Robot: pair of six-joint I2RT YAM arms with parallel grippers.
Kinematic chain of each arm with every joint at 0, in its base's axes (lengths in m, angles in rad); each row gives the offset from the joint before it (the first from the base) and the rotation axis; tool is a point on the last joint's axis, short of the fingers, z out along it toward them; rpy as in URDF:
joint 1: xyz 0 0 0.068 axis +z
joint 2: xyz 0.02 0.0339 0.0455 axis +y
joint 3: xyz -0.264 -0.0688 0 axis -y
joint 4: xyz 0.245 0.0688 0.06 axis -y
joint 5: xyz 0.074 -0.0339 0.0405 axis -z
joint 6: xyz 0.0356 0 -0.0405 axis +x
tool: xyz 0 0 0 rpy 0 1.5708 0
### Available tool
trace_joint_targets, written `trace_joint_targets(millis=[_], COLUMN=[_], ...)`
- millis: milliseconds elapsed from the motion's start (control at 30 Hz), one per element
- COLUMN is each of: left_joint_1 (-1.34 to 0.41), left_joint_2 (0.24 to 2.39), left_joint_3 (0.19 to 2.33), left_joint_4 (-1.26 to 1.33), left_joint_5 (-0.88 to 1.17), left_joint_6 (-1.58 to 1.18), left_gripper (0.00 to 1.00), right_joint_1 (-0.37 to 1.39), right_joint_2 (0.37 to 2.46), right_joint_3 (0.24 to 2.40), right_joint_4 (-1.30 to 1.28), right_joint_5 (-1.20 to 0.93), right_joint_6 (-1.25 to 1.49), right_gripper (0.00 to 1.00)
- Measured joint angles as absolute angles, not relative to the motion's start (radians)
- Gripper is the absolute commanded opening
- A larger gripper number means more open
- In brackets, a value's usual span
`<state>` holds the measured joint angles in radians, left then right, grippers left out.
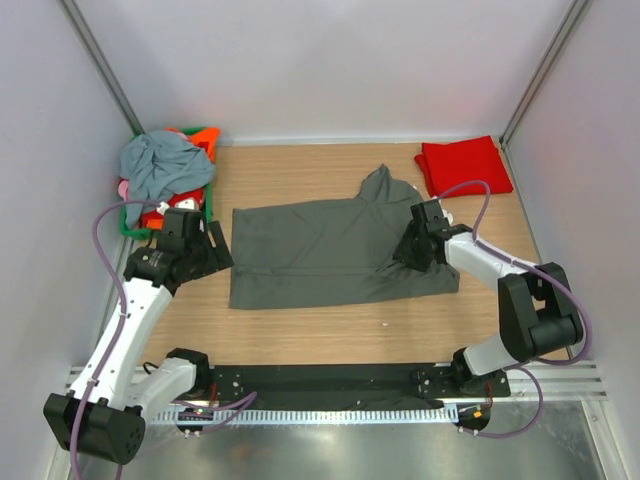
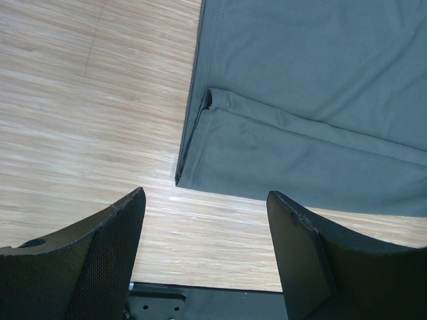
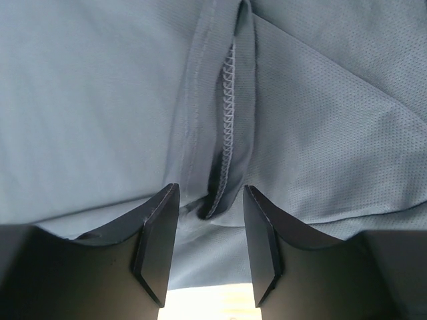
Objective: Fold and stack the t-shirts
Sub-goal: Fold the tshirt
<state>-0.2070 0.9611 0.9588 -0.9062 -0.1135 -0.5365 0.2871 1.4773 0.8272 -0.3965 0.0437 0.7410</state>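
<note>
A large dark charcoal-grey t-shirt (image 1: 330, 255) lies spread across the middle of the table, its lower part folded up along a long crease, one sleeve pointing to the back. My left gripper (image 1: 215, 250) hovers open just off the shirt's left edge; in the left wrist view its jaws (image 2: 205, 193) frame bare wood, with the shirt's folded corner (image 2: 193, 170) just beyond them. My right gripper (image 1: 408, 248) is down on the shirt's right side. Its jaws (image 3: 211, 188) stand apart, straddling a bunched stitched seam of the shirt (image 3: 227, 133). A folded red t-shirt (image 1: 463, 165) lies at the back right.
A green basket (image 1: 128, 228) at the back left holds a crumpled blue-grey t-shirt (image 1: 160, 165) with orange (image 1: 200, 142) and pink (image 1: 123, 188) cloth under it. White walls close in the table on three sides. A black rail (image 1: 330, 380) runs along the near edge.
</note>
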Motion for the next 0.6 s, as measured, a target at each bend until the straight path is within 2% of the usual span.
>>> trace_joint_targets(millis=[100, 167, 200, 233, 333, 567, 600], left_joint_1=[-0.207, -0.207, -0.207, -0.207, -0.207, -0.207, -0.207], left_joint_2=[0.961, 0.961, 0.961, 0.961, 0.961, 0.961, 0.961], left_joint_3=[0.959, 0.959, 0.959, 0.959, 0.959, 0.959, 0.959], left_joint_4=[-0.906, -0.906, -0.906, -0.906, -0.906, -0.906, -0.906], left_joint_5=[-0.114, -0.114, -0.114, -0.115, -0.116, -0.122, -0.123], left_joint_6=[-0.537, -0.537, -0.537, -0.537, -0.537, -0.537, -0.537], left_gripper=[0.75, 0.75, 0.74, 0.75, 0.74, 0.75, 0.75], right_joint_1=[0.287, 0.287, 0.287, 0.287, 0.287, 0.324, 0.332], right_joint_2=[1.491, 1.493, 1.495, 1.499, 1.514, 1.603, 1.618], right_joint_3=[0.827, 0.830, 0.834, 0.840, 0.864, 0.986, 1.009], right_joint_4=[-0.397, -0.397, -0.397, -0.397, -0.396, -0.413, -0.418], right_joint_5=[0.047, 0.049, 0.051, 0.051, 0.051, 0.056, 0.057], right_joint_6=[0.743, 0.744, 0.744, 0.746, 0.748, 0.746, 0.743], right_gripper=[0.45, 0.36, 0.31, 0.19, 0.01, 0.03, 0.14])
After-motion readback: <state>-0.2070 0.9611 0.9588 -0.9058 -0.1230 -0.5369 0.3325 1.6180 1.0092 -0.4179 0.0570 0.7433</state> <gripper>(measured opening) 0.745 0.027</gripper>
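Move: Right hand: the raised, stitched fold in the grey t-shirt lies almost straight below its parted fingertips, about 1 cm ahead and 1 cm down. The sleeve sticking out of the shirt's far edge is some 17 cm ahead and 7 cm to the left; the folded red t-shirt's middle is roughly 22 cm ahead and 14 cm to the right. From the left hand, that same fold lies about 7 cm ahead, 41 cm to the right and 14 cm below. Hold the right gripper low over the grey t-shirt's raised fold and shut its half-open fingers, pinching the stitched cloth between the tips. As they close, draw the fold forward and to the left, nearly 5 cm in all and rising about 1 cm, towards the protruding sleeve, without turning the wrist. ##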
